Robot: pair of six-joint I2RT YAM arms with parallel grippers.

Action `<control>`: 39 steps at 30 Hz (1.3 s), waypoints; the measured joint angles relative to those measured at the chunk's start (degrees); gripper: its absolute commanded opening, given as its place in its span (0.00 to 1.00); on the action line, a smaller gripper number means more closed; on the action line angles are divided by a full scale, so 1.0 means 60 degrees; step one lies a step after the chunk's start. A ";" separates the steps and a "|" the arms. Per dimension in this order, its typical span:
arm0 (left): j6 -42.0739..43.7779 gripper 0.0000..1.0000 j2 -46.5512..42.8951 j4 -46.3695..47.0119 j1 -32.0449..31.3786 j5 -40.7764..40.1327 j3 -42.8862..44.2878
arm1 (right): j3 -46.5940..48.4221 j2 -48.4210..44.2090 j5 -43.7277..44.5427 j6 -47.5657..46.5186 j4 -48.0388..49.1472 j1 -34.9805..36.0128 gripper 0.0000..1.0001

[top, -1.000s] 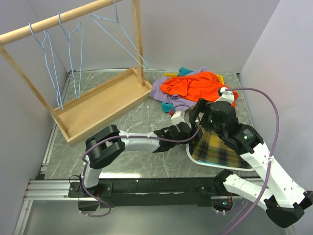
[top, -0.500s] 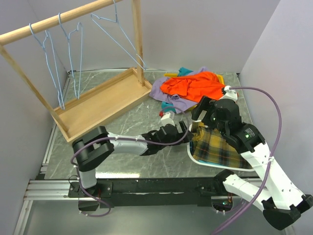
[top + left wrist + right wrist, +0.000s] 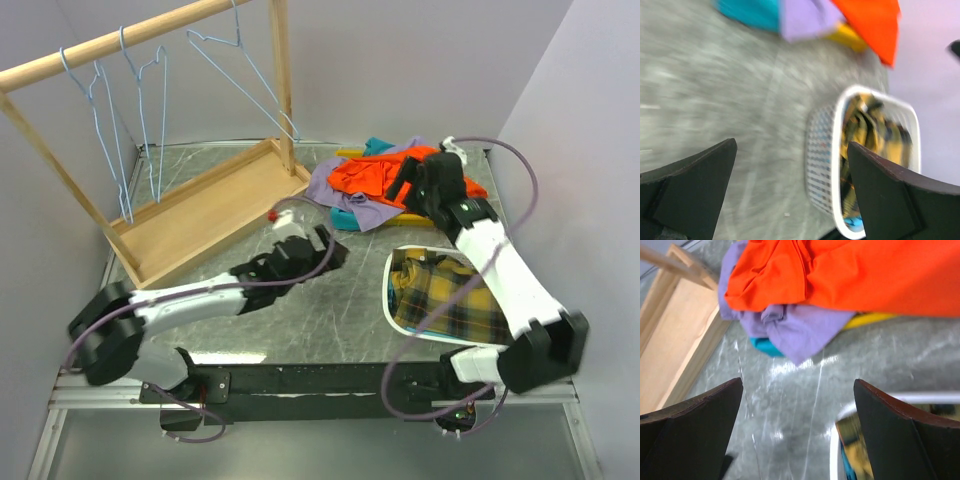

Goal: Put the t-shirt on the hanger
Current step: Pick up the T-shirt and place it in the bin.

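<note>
The orange t-shirt (image 3: 375, 172) lies crumpled on top of a clothes pile at the back of the table, also seen in the right wrist view (image 3: 865, 275) and the left wrist view (image 3: 870, 25). Three light-blue wire hangers (image 3: 150, 100) hang from the wooden rail at the far left. My right gripper (image 3: 403, 185) hovers over the near edge of the pile, open and empty (image 3: 797, 382). My left gripper (image 3: 332, 252) is low over the table's middle, open with nothing in it (image 3: 792, 145).
A lavender garment (image 3: 345, 200) and teal cloth (image 3: 765, 346) lie under the t-shirt. A white basket (image 3: 388, 300) with yellow plaid cloth (image 3: 445, 300) sits at the near right. The wooden rack's tray base (image 3: 200, 215) stands at left.
My left arm has drawn back leftward, away from the basket. My right arm has swung from above the basket out to the clothes pile.
</note>
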 measured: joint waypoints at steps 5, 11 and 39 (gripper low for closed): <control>0.0168 0.99 -0.2091 -0.1854 0.0630 -0.0820 -0.0408 | 0.1071 0.2379 -0.0517 -0.0022 0.0845 -0.0339 0.88; 0.0470 0.99 -0.4215 -0.3388 0.1137 -0.1177 -0.0761 | 0.2648 0.4914 -0.0667 0.0124 0.1526 -0.0386 0.79; 0.1577 0.98 -0.5723 -0.5060 0.1147 -0.1326 -0.0270 | 0.5359 0.6608 -0.0918 0.0291 0.1392 -0.1053 0.00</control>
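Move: The orange t-shirt lies across the top of the heap, its middle about 18 cm ahead of the right hand, 4 to its right and some 17 below. The purple shirt pokes out from under it, 15 ahead and 12 left of the right hand. The bin sits 17 cm back and 12 right, 20 below. From the left hand, the orange t-shirt is roughly 27 cm ahead, 20 right and 9 below. The open right fingers pinch a fold of the orange t-shirt near its left part, after reaching about 20 cm forward and 14 down onto it with the wrist tipping slightly lower; they shut fully, then draw the cloth about 9 cm up. Meanwhile the empty, open left hand backs off some 15 cm to its left and rises about 8, turning a little counter-clockwise. ##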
